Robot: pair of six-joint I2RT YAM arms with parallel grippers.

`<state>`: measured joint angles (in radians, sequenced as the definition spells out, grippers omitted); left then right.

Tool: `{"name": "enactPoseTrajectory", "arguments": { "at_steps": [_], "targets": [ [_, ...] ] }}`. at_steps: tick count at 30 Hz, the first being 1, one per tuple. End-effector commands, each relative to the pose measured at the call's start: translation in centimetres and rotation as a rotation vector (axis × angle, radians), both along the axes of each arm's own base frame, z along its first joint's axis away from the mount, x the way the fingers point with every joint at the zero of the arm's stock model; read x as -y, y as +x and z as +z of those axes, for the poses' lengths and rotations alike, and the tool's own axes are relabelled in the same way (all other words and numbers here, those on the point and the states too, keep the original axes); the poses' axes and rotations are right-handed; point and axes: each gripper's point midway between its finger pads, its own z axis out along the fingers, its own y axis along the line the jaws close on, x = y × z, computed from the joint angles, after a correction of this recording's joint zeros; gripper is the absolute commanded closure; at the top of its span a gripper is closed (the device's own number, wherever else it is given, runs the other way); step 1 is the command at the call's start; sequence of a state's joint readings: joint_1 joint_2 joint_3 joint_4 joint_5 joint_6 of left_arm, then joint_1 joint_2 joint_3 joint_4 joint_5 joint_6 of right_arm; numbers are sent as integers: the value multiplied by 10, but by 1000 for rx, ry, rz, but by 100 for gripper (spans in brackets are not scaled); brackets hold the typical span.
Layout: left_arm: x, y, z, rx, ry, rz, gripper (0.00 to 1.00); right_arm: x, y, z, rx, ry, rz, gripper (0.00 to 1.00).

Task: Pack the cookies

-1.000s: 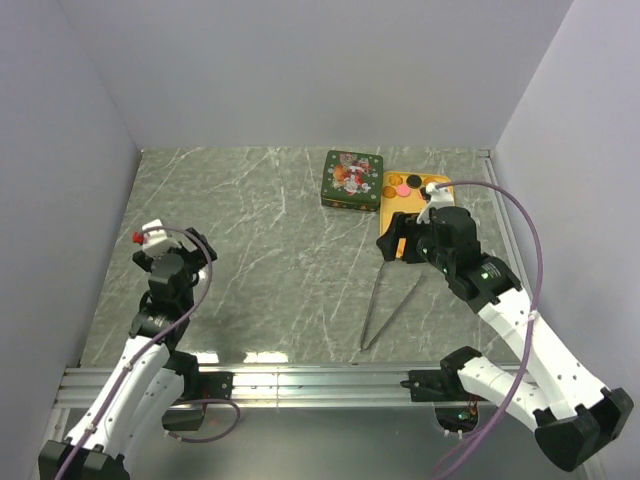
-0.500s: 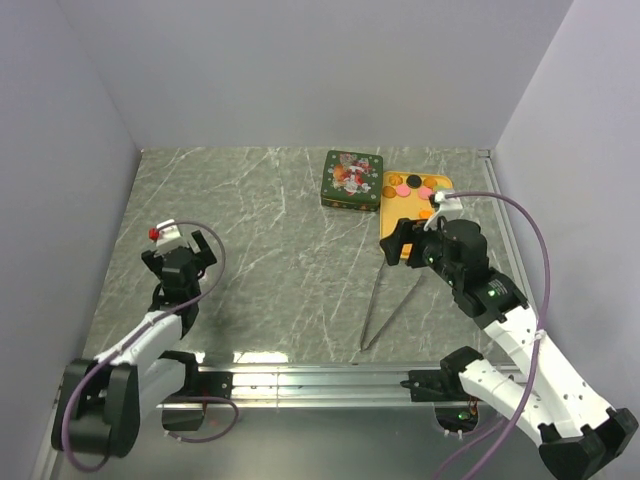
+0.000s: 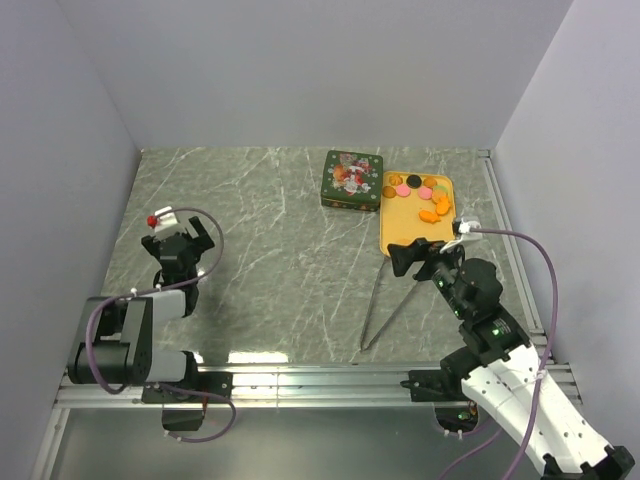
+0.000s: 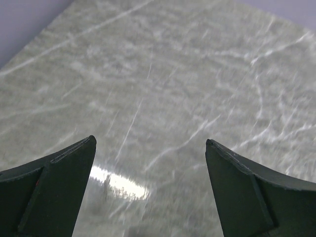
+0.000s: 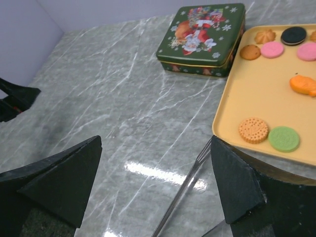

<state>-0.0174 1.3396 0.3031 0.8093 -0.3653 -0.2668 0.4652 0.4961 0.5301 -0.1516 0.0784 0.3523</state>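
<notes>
Several cookies [image 3: 424,192] lie on a yellow tray [image 3: 399,228] at the back right, in orange, pink, green and dark brown. The right wrist view shows them spread apart on the tray [image 5: 261,94]: a perforated orange cookie [image 5: 254,130], a green one [image 5: 284,138], a pink one [image 5: 272,49] and a dark one [image 5: 294,35]. My right gripper [image 3: 415,257] hovers open at the tray's near edge, and nothing sits between its tips [image 5: 156,140]. Far to the left, my left gripper [image 3: 181,240] is open over bare table [image 4: 150,140].
A shut green Christmas tin [image 3: 352,180] stands just left of the tray, also seen in the right wrist view [image 5: 202,32]. Metal tongs [image 3: 388,303] lie on the marble table in front of the tray, under my right gripper [image 5: 185,192]. Walls close the sides and back.
My right gripper has turned a little at the tray's near edge and opened wider, leaving more of the cookies in view. The left arm has folded down and back; its gripper stays open.
</notes>
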Motion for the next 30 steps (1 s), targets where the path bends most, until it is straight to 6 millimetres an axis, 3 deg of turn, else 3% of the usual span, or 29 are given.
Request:
{"name": "enactPoseTrajectory", "arguments": {
  "at_steps": [1,4,9,10,13,16,20,21,22,27,30],
  "targets": [
    [1,23,39,182,1,-64,1,5,11,10,59,-7,-48,2],
    [15,32,30,138,24,-160,3,-1,14,3,51,-8,-22,2],
    [28,15,36,250,66,-239,1,-7,18,-13,16,-14,-10,1],
    [30,17,23,181,61,-258,1,-8,19,-17,4,-19,-7,1],
    [31,20,32,219,70,-258,1,-16,22,-16,28,-56,45,1],
    [31,20,30,203,70,-252,1,-16,28,-21,21,-73,31,1],
    [31,19,30,203,72,-246,1,4,44,-35,-14,-87,-117,0],
    [31,20,30,197,70,-251,1,17,52,-32,13,-102,-199,0],
    [32,20,30,198,71,-251,0,23,53,-41,17,-135,-222,0],
    [31,20,30,200,70,-249,1,59,57,-40,123,-288,-348,0],
    [31,20,30,200,72,-249,1,66,58,-63,114,-348,-316,0]
  ]
}}
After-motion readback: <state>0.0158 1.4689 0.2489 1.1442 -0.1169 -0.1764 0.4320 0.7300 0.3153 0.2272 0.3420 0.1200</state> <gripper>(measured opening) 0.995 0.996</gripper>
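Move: Ahead of the right hand lies the cookie tray, its middle about 26 cm out, 7 cm to the right and roughly 23 cm below. The closed green tin sits farther out, some 35 cm ahead and 9 cm to the left, 20 cm lower. The tongs lie almost straight under this hand, their middle about 2 cm back and 1 cm left. From the left hand, the tray is roughly 14 cm ahead, 65 cm to the right and 9 cm lower. Sinking about 8 cm with wide-open, empty fingers, the right hand eases forward towards the tray's near end, then swings about 5 cm right as it turns some 15 degrees clockwise and rolls its left side down. The left hand, also open and empty, shifts a few centimetres right and slightly forward, turns clockwise, tips up a little and stops. Neither touches anything. ##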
